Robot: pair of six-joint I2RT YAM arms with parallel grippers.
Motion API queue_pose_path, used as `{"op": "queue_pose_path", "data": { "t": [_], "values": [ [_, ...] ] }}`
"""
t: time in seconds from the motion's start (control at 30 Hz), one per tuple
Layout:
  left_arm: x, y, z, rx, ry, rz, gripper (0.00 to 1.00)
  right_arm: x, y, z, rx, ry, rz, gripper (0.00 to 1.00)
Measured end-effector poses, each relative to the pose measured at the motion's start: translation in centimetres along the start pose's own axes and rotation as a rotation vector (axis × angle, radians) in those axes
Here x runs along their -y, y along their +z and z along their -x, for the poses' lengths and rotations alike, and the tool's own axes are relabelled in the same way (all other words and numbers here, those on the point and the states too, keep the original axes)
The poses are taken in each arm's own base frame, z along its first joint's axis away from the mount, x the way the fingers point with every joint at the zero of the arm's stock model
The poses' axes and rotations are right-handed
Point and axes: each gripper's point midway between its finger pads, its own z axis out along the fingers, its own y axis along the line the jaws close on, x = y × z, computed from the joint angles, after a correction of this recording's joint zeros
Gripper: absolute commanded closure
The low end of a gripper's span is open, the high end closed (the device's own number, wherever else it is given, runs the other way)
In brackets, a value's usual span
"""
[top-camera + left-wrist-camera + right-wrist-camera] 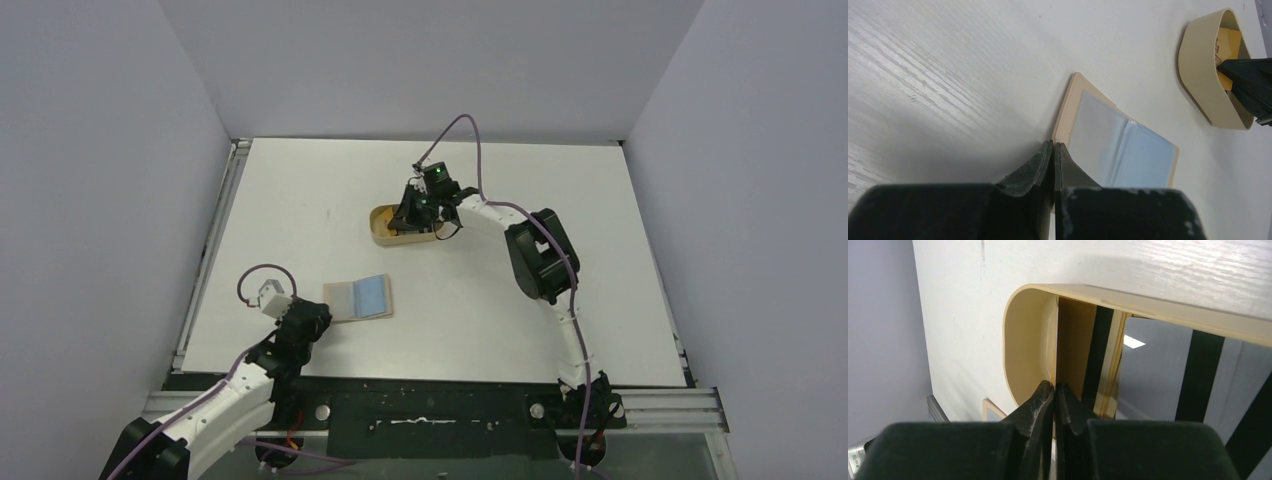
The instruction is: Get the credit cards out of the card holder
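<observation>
The card holder (360, 298) lies open on the table, tan rim round a light blue inner panel (1118, 145). My left gripper (1054, 144) is shut, its tips against the holder's near left edge; nothing shows between the fingers. My right gripper (1054, 384) is down in the oval tan tray (1023, 340) and shut on a credit card, seen edge-on as a thin pale line (1056, 340). In the left wrist view that card's yellow-orange face (1229, 42) stands tilted inside the tray. A glossy grey surface (1158, 370) beside it reflects the room; what it is I cannot tell.
The tray (385, 228) stands at the table's middle back, the right gripper (412, 218) above it. The left gripper (322, 312) is near the front left. Grey walls close in both sides and the back. A metal rail (215, 240) runs along the table's left edge.
</observation>
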Motion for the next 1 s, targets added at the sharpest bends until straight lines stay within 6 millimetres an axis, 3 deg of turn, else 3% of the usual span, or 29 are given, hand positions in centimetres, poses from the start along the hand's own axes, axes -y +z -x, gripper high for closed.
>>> {"op": "queue_pose_path", "data": {
  "t": [0.07, 0.17, 0.47, 0.77, 0.87, 1.0],
  "values": [
    [0.0, 0.0, 0.0, 0.000, -0.001, -0.001, 1.00, -0.4, 0.2, -0.1, -0.001, -0.006, 0.005, 0.98],
    [0.1, 0.0, 0.1, 0.002, -0.003, -0.005, 1.00, -0.7, 0.2, -0.2, -0.004, -0.010, 0.009, 0.78],
    [0.5, -0.3, 0.3, 0.006, -0.013, -0.022, 1.00, -1.5, -0.4, -0.2, -0.031, -0.025, -0.006, 0.42],
    [1.7, -0.9, 1.0, 0.002, 0.042, -0.039, 1.00, -2.2, -3.0, 2.7, 0.014, -0.161, -0.089, 0.36],
    [3.0, -1.2, 1.3, -0.001, 0.066, -0.067, 1.00, -1.7, -5.0, 3.7, 0.041, -0.189, -0.130, 0.32],
    [4.9, -1.9, 1.9, 0.001, 0.088, -0.111, 1.00, -2.0, -9.5, 4.3, 0.101, -0.225, -0.167, 0.32]
  ]
}}
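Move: The right hand still pinches the yellow card inside the left end of the tray, the card's middle about 2 cm ahead and 2 cm below. The tray's middle is some 4 cm right and 1 cm ahead, the white cards about 6 cm right and level, and the open card holder roughly 15 cm back and 7 cm left. The left hand still grips the holder's left edge, the holder's middle about 7 cm right and 3 cm ahead. Letting go of the yellow card in the left end of the tray, the right fingers open wide while the hand nearly stays put, then it rises about 8.5 cm and swings about 5 cm right over the tray, tilting some 15 degrees. The left hand keeps its pinch on the holder's left edge and, slowly at first, lifts it about 5 cm, easing right. ##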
